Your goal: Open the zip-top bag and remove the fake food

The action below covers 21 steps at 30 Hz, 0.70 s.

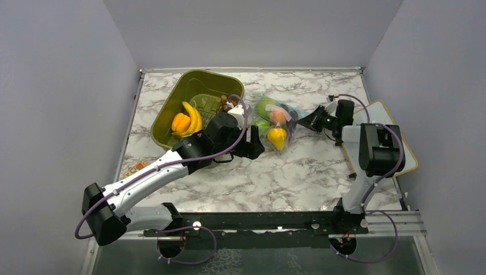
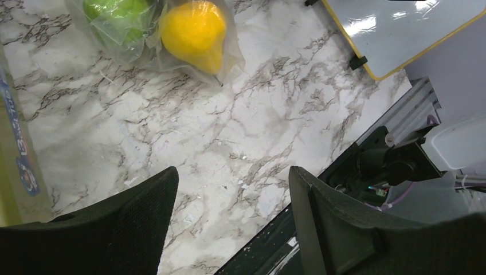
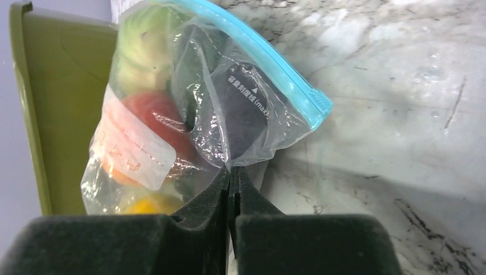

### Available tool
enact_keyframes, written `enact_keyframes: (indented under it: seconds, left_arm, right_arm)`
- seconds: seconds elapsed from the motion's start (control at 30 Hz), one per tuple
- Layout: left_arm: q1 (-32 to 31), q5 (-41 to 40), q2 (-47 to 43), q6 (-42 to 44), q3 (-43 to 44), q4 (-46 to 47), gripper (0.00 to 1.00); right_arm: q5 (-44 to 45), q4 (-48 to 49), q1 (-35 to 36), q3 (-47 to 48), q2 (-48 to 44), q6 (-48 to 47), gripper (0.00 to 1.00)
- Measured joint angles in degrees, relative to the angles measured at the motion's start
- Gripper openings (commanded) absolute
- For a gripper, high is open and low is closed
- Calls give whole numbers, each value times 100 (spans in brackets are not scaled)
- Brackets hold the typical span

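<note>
The zip-top bag lies on the marble table, right of the green bin. It is clear plastic with a light blue zipper strip, which looks shut. Inside it is the fake food: a yellow pear, green pieces, a peach-orange fruit and a dark purple eggplant. My right gripper is shut on a fold of the bag's plastic below the zipper corner. My left gripper hovers open over bare marble just short of the pear end of the bag, holding nothing.
An olive-green bin at the back left holds a yellow banana bunch and an orange bell pepper. A white board with a yellow edge lies at the right. A dark rail runs along the near edge.
</note>
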Motion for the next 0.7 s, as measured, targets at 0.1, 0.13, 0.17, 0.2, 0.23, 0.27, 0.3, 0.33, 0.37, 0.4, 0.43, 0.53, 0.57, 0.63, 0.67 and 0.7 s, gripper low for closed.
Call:
enact_keyframes:
  seconds: [0.1, 0.13, 0.17, 0.2, 0.23, 0.27, 0.3, 0.33, 0.37, 0.4, 0.43, 0.53, 0.57, 0.63, 0.67, 0.7]
  left_arm:
    - [0, -107, -61, -46, -133, 39, 72]
    - [0, -133, -66, -61, -164, 59, 72]
    - [0, -162, -66, -81, -186, 79, 72]
    - [0, -186, -66, -96, -212, 98, 72]
    - [0, -201, -66, -109, -227, 107, 72]
    - [0, -210, -63, -127, -240, 125, 72]
    - [0, -221, -52, -146, -247, 133, 72]
    - [0, -234, -39, -173, -256, 149, 73]
    - [0, -249, -24, -203, -260, 170, 73]
    - [0, -271, 13, -251, -269, 205, 73]
    - [0, -286, 48, -280, -269, 229, 73]
    - [0, -310, 173, -348, -269, 262, 73]
    - [0, -313, 203, -363, -269, 264, 73]
    - [0, -315, 238, -385, -271, 267, 73]
    - [0, -317, 243, -387, -271, 267, 73]
    - [0, -321, 243, -389, -271, 273, 73]
  right_arm:
    - [-4, -111, 0, -144, -415, -201, 1]
    - [-11, -138, 0, -249, -612, -260, 1]
    - [-15, -210, 11, -402, -881, -343, 1]
    - [-7, -341, 13, -538, -1134, -420, 1]
    - [2, -463, 13, -636, -1322, -496, 1]
    - [11, -575, 13, -765, -1532, -573, 1]
    - [13, -706, 13, -951, -1770, -664, 1]
    - [13, -820, 13, -1130, -1980, -728, 1]
    - [11, -935, 13, -1285, -2155, -785, 1]
    - [15, -1078, 13, -1519, -2400, -844, 1]
    - [11, -1233, 13, -1725, -2643, -885, 1]
    - [-39, -1746, 13, -2284, -3467, -984, 11]
    - [-70, -1923, 13, -2413, -3718, -999, 19]
    - [-114, -2389, 13, -2588, -4199, -1032, 37]
    - [-118, -2645, 13, -2636, -4439, -1043, 47]
    - [-101, -2911, 17, -2653, -4656, -1056, 54]
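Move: The right fingers are already shut on the bag's right edge, just under the zip strip. The bag's middle is about 8 cm to this hand's left, level with it and hardly 1 cm lower; the yellow pear in it is 7 cm nearer the base and some 8 cm left, the eggplant 3 cm ahead and 3 cm left. From the left hand the bag's middle is roughly 17 cm ahead, 8 cm right and 18 cm below. Still pinching the bag's edge, the right hand lifts some 3.5 cm and then sweeps back towards the base, about 18 cm in all and ever faster, sinking a little on the way as it drags that side of the bag round, before the fingers part to about a third at the end, clear of the plastic. The left hand meanwhile, open and empty, sinks some 2.5 cm over the table with barely any forward travel. ##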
